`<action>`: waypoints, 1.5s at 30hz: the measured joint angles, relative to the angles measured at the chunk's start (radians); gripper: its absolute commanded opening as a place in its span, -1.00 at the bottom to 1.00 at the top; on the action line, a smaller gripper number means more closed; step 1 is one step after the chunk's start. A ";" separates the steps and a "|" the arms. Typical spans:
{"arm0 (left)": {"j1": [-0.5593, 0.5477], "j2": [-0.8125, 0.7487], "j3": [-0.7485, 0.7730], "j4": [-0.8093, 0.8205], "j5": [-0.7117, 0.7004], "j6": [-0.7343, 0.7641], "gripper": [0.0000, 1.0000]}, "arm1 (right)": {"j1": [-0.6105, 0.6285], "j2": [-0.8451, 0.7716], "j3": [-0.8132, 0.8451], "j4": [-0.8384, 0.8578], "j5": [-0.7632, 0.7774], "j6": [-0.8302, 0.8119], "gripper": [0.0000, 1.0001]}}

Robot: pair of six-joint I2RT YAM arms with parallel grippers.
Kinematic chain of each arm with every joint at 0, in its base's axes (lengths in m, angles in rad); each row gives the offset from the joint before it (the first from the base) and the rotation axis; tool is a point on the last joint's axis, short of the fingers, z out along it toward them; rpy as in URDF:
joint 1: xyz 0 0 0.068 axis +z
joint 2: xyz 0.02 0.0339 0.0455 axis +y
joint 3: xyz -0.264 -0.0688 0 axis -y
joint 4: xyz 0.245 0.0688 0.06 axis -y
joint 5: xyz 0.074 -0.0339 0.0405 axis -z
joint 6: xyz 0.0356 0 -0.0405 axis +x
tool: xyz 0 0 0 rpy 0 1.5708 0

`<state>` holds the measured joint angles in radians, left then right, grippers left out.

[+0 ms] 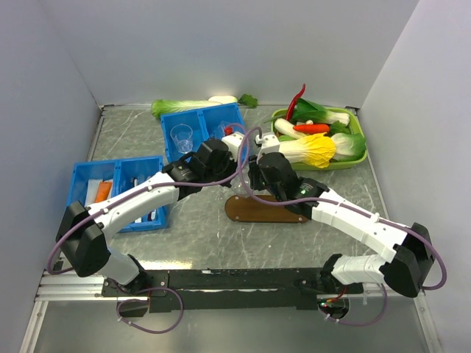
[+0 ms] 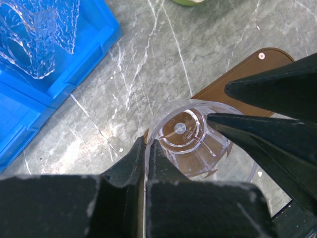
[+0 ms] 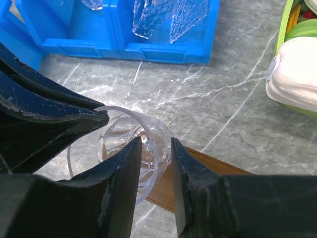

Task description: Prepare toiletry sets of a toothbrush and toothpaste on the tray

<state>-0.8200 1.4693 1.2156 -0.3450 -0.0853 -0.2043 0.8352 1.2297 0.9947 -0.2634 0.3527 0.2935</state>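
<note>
A clear plastic cup (image 2: 188, 144) is held over the left end of the dark-brown tray (image 2: 257, 62); I cannot tell whether its base touches the wood. My left gripper (image 2: 146, 143) is shut on the cup's rim, one finger inside and one outside. My right gripper (image 3: 156, 141) straddles the opposite wall of the same cup (image 3: 124, 124), one finger inside and one outside, still open with a gap around the wall. In the top view both grippers meet above the tray (image 1: 268, 212) and hide the cup. No toothbrush or toothpaste is on the tray.
A blue bin (image 1: 202, 125) behind the grippers holds another clear cup (image 1: 182, 137). A second blue bin (image 1: 118, 191) at the left holds brushes and tubes. A green tray (image 1: 352, 158) of vegetables stands at the back right. Leafy greens (image 1: 184, 107) lie along the back wall.
</note>
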 measured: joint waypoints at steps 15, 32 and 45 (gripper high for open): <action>0.000 0.000 -0.002 0.001 0.000 -0.001 -0.98 | 0.000 0.023 0.000 -0.003 0.002 -0.007 -0.58; -0.004 -0.080 -0.047 0.053 -0.011 -0.018 0.96 | 0.000 -0.011 -0.010 -0.040 0.044 -0.031 -1.00; 0.123 -0.259 -0.099 0.102 0.000 -0.027 0.93 | -0.022 -0.162 -0.073 -0.092 0.122 -0.087 -1.00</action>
<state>-0.6968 1.2098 1.1164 -0.2428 -0.0853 -0.2310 0.8131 1.0679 0.9218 -0.3557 0.4744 0.2066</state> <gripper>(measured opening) 0.967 0.031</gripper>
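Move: The clear cup hangs upright from the left fingers, its middle about 4 cm to their right, 1 cm back and 4 cm below. From the right hand it lies some 4 cm left, 1 cm back and 5 cm below, its near rim already between the open fingers. The brown board lies roughly level with the right hand, 5 cm to its right, 15 below; the middle blue tray 22 cm ahead and 16 left; the vegetable basket 22 ahead and 23 right. The cup changes hands: while the left hand keeps still with its pinch on one side of the rim, the right sinks about 1.5 cm and shuts on the opposite side. Then the left fingers spread wide and let go, and that hand rises about 8 cm, swinging left at the end, as the right draws the cup some 6 cm to the right, rising a little. ##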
